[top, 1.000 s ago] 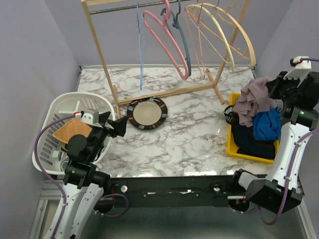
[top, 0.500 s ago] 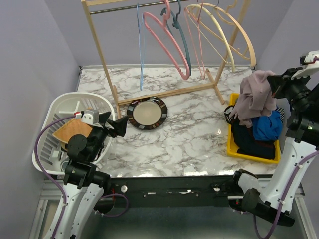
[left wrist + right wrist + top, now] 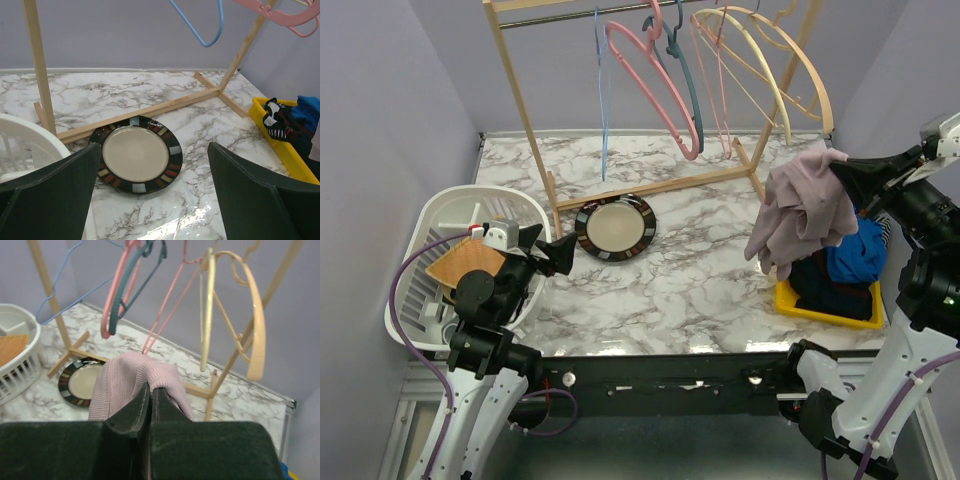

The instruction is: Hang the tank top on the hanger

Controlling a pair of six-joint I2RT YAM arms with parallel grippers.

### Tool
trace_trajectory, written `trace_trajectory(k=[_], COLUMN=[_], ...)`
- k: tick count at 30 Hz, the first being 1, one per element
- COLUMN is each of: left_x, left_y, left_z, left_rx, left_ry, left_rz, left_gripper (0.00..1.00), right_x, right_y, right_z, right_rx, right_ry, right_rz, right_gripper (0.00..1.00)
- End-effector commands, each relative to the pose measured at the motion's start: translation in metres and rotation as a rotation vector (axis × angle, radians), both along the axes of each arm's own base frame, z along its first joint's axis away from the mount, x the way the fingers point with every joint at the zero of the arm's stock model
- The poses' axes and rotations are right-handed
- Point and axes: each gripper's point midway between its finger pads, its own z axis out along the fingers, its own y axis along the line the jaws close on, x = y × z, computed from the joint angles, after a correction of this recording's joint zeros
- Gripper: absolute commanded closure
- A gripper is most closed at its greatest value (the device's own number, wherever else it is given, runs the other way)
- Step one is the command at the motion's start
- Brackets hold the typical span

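The mauve tank top (image 3: 798,210) hangs in the air over the table's right side, left of the yellow bin, pinched at its top fold by my right gripper (image 3: 840,170). In the right wrist view the two dark jaws meet on the ribbed pink cloth (image 3: 127,385), which drapes down over them. The thin light-blue hanger (image 3: 602,90) hangs on the wooden rack at the back left; it also shows as the light-blue hanger (image 3: 65,287) in the right wrist view and its lower loop (image 3: 200,22) in the left wrist view. My left gripper (image 3: 552,252) stands open beside the white basket, holding nothing.
A wooden rack (image 3: 525,110) carries a pink hanger (image 3: 655,85), a teal one (image 3: 685,75) and cream wooden ones (image 3: 780,70). A dark-rimmed plate (image 3: 614,227) lies near its foot. A yellow bin (image 3: 820,305) holds navy and blue clothes. A white basket (image 3: 435,255) stands at the left.
My right gripper has lifted the tank top out of the yellow bin and carried it leftward and up, so it now hangs free over the table. The left arm has stayed still.
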Motion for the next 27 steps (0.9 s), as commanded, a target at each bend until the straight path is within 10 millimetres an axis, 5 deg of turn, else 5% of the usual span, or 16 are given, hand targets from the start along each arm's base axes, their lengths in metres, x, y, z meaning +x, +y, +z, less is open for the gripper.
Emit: trace_trajectory(k=[1, 5, 12, 21, 24, 25, 27], left_x=[-0.002, -0.001, 0.001, -0.001, -0.006, -0.008, -0.012], left_y=[-0.004, -0.005, -0.008, -0.022, -0.032, -0.037, -0.048], left_z=[0.006, 0.005, 0.002, 0.001, 0.002, 0.002, -0.002], left_rx=[0.007, 0.008, 0.016, 0.022, 0.022, 0.022, 0.017], left_ry=[-0.02, -0.012, 0.001, 0.0, -0.012, -0.014, -0.004], left_rz=[-0.026, -0.031, -0.044, -0.125, -0.195, -0.224, -0.296], left_gripper=[0.01, 0.01, 0.01, 0.01, 0.01, 0.01, 0.01], right_x=[-0.015, -0.007, -0.005, -0.001, 0.014, 0.025, 0.033], right_y=[0.029, 0.035, 0.075, 0.101, 0.095, 0.09, 0.084], right_z=[-0.015, -0.049, -0.113, -0.215, -0.245, -0.253, -0.271], right_rx=[0.033, 0.076, 0.032, -0.028, -0.044, -0.066, -0.067], right_ry=[0.049, 0.125, 0.245, 0.425, 0.471, 0.464, 0.496], right_rz=[0.223, 0.308, 0.516, 0.641, 0.572, 0.524, 0.467], right_gripper=[0.91, 0.91, 0.88, 0.81, 0.52, 0.33, 0.17])
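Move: High over the table, the right hand holds the tank top pinched in its fingers. The bare marble it is taken to lies about 48 cm below, some 14 cm left and 8 cm ahead. Around that spot, the plate is roughly 29 cm farther left and 16 cm farther out, and the yellow bin about 34 cm to its right, level with it. From the left hand, the same spot is some 37 cm right, 8 cm ahead and 27 cm lower. Swinging down and left from its height, the right hand brings the tank top towards the bare marble between plate and bin, sinking about 24 cm and going some 10 cm left. Its fingers swing counter-clockwise and tip downward some 30 degrees, then open wide at the end to let go of the cloth. The empty left hand eases about 2 cm right. ##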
